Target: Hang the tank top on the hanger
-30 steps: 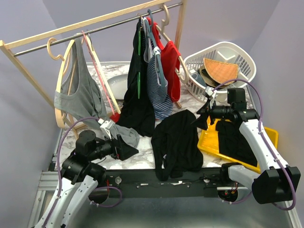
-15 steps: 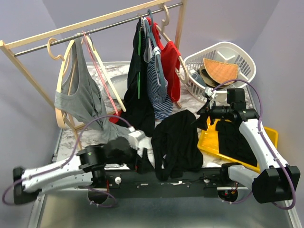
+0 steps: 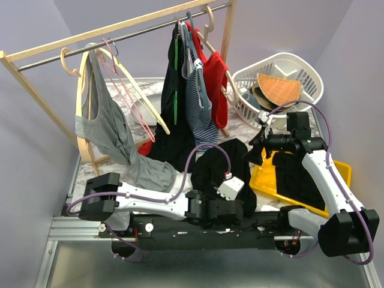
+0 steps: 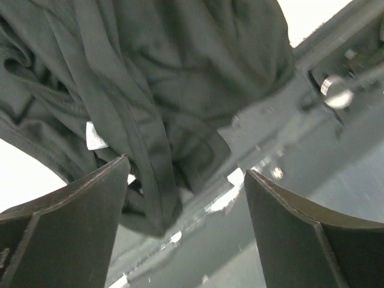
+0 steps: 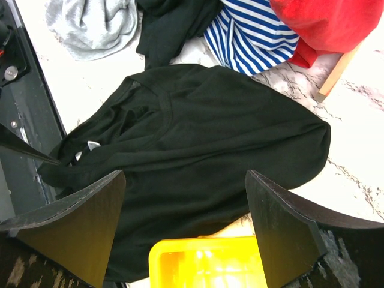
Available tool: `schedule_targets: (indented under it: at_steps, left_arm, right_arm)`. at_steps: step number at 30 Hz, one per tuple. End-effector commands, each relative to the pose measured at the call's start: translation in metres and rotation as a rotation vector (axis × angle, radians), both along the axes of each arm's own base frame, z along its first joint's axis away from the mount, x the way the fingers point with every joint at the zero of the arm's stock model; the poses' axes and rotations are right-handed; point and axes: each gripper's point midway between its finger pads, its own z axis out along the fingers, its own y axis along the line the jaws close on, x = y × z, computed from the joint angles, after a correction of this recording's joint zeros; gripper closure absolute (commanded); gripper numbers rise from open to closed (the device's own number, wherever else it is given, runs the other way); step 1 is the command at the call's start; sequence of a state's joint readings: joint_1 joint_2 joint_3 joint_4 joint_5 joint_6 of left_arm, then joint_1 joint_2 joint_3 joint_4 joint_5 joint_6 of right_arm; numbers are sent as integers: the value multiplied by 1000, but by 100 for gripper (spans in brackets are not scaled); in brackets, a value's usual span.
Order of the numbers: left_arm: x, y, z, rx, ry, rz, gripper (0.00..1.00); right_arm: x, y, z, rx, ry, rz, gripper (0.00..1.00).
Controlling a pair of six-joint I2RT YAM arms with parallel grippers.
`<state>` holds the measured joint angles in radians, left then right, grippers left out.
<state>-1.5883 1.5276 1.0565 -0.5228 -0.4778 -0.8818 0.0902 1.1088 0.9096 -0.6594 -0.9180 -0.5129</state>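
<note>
The black tank top (image 3: 223,171) lies crumpled on the marble table, in the middle near the front edge. My left arm stretches low along that edge. Its gripper (image 3: 237,207) is open over the top's near end. In the left wrist view the tank top (image 4: 150,72) fills the upper left, and the gripper (image 4: 186,167) holds nothing. My right gripper (image 3: 251,151) hangs open above the tank top's right side (image 5: 204,138), its fingers (image 5: 185,174) wide apart. The hanger (image 3: 144,98) hangs on the rail at the left.
A pink wire hanger (image 3: 128,90) and a grey tank top (image 3: 108,129) hang by the hanger. Black, striped (image 3: 201,114) and red tops hang mid-rail. A white basket (image 3: 282,75) stands back right. A yellow tray (image 3: 339,174) holds dark cloth.
My left arm has swung from the left side across the front edge to the tank top's near end. The hangers and grey top at the left have swayed. The right arm has not moved.
</note>
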Motion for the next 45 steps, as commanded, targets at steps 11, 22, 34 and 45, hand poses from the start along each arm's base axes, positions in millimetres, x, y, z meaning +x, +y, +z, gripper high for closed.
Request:
schedule_targets:
  at_steps: [11,22,34,45]
  left_arm:
    - [20,12,-43,279,-129,56,30]
    - [26,24,-36,282,-154,81,87]
    - [41,32,8,-62,-27,92,100]
    - [68,66,43,-288,5,161,100]
  right_arm:
    - [-1,-2,10,-9,-26,4,11]
    - [-3,-2,6,-10,-17,21,11]
    - [-54,24,-3,63,-13,320,11]
    - [-123,82,-68,-118,-69,723,12]
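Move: Just below the left hand lies the black tank top's near hem, about 2 cm ahead, 3 cm to its left and 6 cm down; the cloth's middle is some 12 cm ahead, about straight out. The grey garment's lower end lies roughly 16 cm ahead and 23 cm left, the yellow tray about 13 cm ahead and 30 cm right. From the right hand the hem is some 18 cm back, 13 cm left and 14 cm lower. Sinking about 6 cm onto the near hem while its fingers swing some 20 degrees steeper, the left hand shuts and pinches a fold, then lifts it about 8 cm, going forward and left as the fingers slant rightward again. The right hand, long still, then sweeps back, left and a little down towards the raised hem, turning some 35 degrees counter-clockwise, fingers open. ##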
